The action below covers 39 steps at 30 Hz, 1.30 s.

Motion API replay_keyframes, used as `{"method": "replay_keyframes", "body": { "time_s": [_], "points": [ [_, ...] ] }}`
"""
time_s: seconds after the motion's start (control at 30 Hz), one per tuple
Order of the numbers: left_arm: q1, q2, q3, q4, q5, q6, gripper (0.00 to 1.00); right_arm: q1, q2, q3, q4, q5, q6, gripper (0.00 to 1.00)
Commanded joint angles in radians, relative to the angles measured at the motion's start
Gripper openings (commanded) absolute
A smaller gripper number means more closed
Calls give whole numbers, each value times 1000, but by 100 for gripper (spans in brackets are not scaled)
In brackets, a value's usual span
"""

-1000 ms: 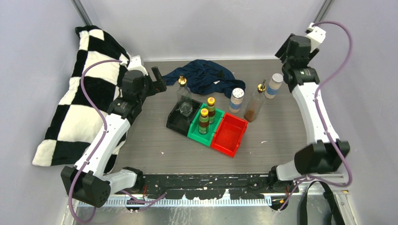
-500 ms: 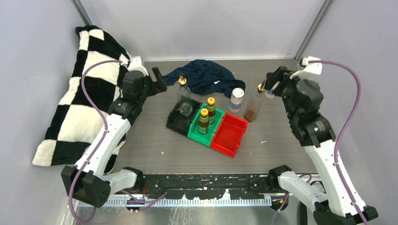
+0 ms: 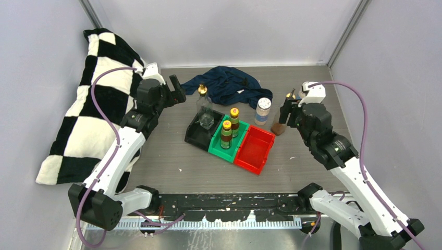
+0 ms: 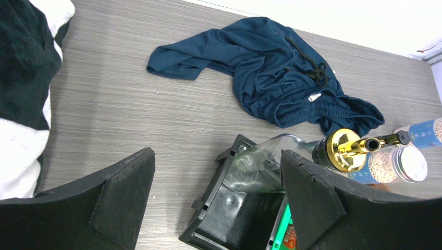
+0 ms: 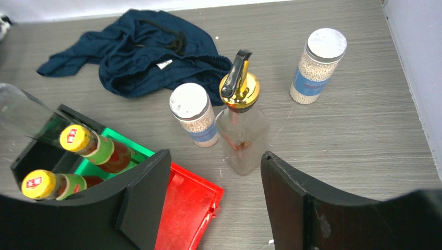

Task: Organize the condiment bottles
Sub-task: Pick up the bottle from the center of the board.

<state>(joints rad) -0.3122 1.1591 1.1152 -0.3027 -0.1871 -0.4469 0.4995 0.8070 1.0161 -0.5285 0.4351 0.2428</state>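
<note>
One clear glass bottle (image 3: 205, 112) with a gold pourer stands in the black bin (image 3: 194, 136). Two dark yellow-capped bottles (image 3: 234, 121) (image 3: 226, 134) stand in the green bin (image 3: 220, 149). A second clear glass bottle (image 5: 242, 133) with a gold pourer stands on the table behind the red bin (image 3: 254, 148). Close to its left is a white-capped jar (image 5: 194, 121), and another white-capped jar (image 5: 318, 65) stands farther back right. My right gripper (image 5: 213, 156) hangs open just in front of that glass bottle, holding nothing. Left of the black bin, my left gripper (image 3: 174, 88) is open and empty.
A crumpled dark blue garment (image 3: 226, 84) lies at the back of the table behind the bins. A black-and-white checkered blanket (image 3: 94, 104) is heaped along the left side by the left arm. Grey walls close in the table on three sides.
My right arm swung over from the back right corner and now hovers beside the glass bottle on the table. The left arm and all the bottles stayed put.
</note>
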Motion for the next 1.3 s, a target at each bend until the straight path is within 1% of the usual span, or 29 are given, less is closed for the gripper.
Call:
{"method": "replay_keyframes", "body": {
  "time_s": [0.0, 0.17, 0.4, 0.7, 1.1, 1.27],
  "points": [
    [-3, -23, -3, 55, 3, -4, 91, 47, 23, -24, 37, 107, -36, 70],
    [-4, -28, -6, 56, 5, -4, 91, 64, 28, -78, 95, 186, -38, 70],
    [-4, -36, -13, 61, 9, -3, 91, 68, 48, -154, 233, 289, -49, 69],
    [-4, -29, -16, 67, 10, -4, 91, 68, 118, -227, 441, 325, -89, 69],
    [-4, -22, -15, 69, 13, -4, 90, 65, 204, -252, 621, 360, -155, 67],
    [-4, -24, -15, 69, 12, -4, 91, 48, 249, -252, 663, 365, -165, 65]
  ]
}}
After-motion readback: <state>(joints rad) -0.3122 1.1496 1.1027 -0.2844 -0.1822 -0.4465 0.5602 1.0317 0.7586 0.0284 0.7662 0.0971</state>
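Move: The oil bottle with the gold cap stands about 9 cm ahead of the right hand and 2 cm to its right, its middle some 15 cm below. The near white-lidded jar is roughly 12 cm ahead and 5 cm left; the far jar about 21 cm ahead, 11 cm right; the red tray level with the hand, 7 cm left. From the left hand, the bottle lies some 42 cm right, 2 cm back. Right hand sinks, then reaches forward, about 6 cm each, towards the bottle's neck, turning clockwise, fingers staying open. ##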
